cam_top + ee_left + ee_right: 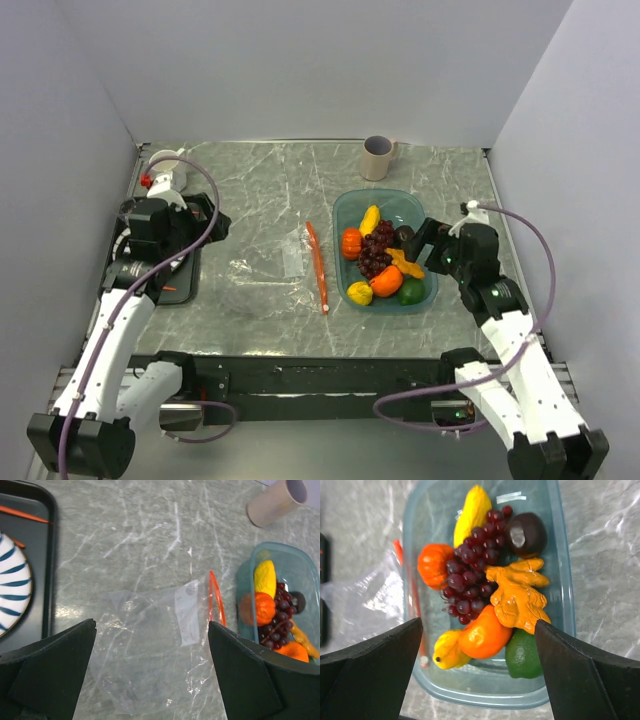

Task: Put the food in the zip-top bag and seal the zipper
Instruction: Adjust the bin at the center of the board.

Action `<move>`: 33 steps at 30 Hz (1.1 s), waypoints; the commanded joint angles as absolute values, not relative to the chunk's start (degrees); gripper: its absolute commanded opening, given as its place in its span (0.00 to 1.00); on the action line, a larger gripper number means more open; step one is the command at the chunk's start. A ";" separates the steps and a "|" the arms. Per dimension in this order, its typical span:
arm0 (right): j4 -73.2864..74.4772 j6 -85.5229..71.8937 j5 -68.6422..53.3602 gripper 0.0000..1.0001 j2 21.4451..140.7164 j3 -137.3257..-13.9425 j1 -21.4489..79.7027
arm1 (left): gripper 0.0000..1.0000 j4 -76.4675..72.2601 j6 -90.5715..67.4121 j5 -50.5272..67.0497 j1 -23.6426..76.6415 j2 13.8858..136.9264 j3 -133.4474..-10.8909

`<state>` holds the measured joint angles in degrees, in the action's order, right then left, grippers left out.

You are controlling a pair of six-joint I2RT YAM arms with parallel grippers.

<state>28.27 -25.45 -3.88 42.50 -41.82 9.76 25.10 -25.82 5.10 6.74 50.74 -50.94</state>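
The zip-top bag (265, 280) lies flat and empty on the marble table, its orange-red zipper (318, 265) along the right edge. The food (382, 258) is piled in a translucent teal tray (342, 212) just right of the bag. My left gripper (151, 627) hovers open above the bag (150, 660), with the zipper (216, 597) beyond its right finger. My right gripper (479, 623) is open at the tray's right side, by the dark round fruit and the knobbly orange piece. Grapes (472, 570) and banana (472, 510) lie farther in.
A beige cup (378, 157) stands behind the tray. A black tray (50, 555) holding a blue-striped plate (12, 585) sits at the table's left edge. A white mug is at the back left. Grey walls enclose three sides.
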 commanded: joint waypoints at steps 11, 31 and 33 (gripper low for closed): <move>15.66 -28.56 -16.16 1.00 44.37 -37.80 9.93 | 0.99 32.36 -23.72 31.06 7.12 70.31 -52.13; 21.71 -29.80 -2.99 1.00 62.81 -45.08 8.88 | 0.99 12.92 -39.55 22.24 25.75 69.34 -44.91; 22.50 -29.71 -1.07 1.00 67.12 -47.19 8.27 | 0.99 12.74 -40.16 20.92 27.50 70.84 -45.61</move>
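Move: The bin of food sits about 35 cm to the right of the left hand, roughly level with it and some 20 cm lower. The zip-top bag lies nearer, about 9 cm right and 3 cm back, with the orange strip 18 cm right and 4 cm back. From the right hand the bin's middle is 5 cm left, 4 cm ahead and about 14 cm below; in it, the grapes lie 7 cm left and 4 cm ahead, and the green avocado 1 cm right and 5 cm back. Towards the bin's near-side wall as the left arm sees it, the open left hand sweeps some 15 cm right over the bag, first sinking, then rising a little and dipping again, ending lower and drawn back, turned clockwise and tipped down. The open right hand swings left and returns while sinking about 6 cm and easing forward over the bin, fingertips tipping down; no touch shows. ##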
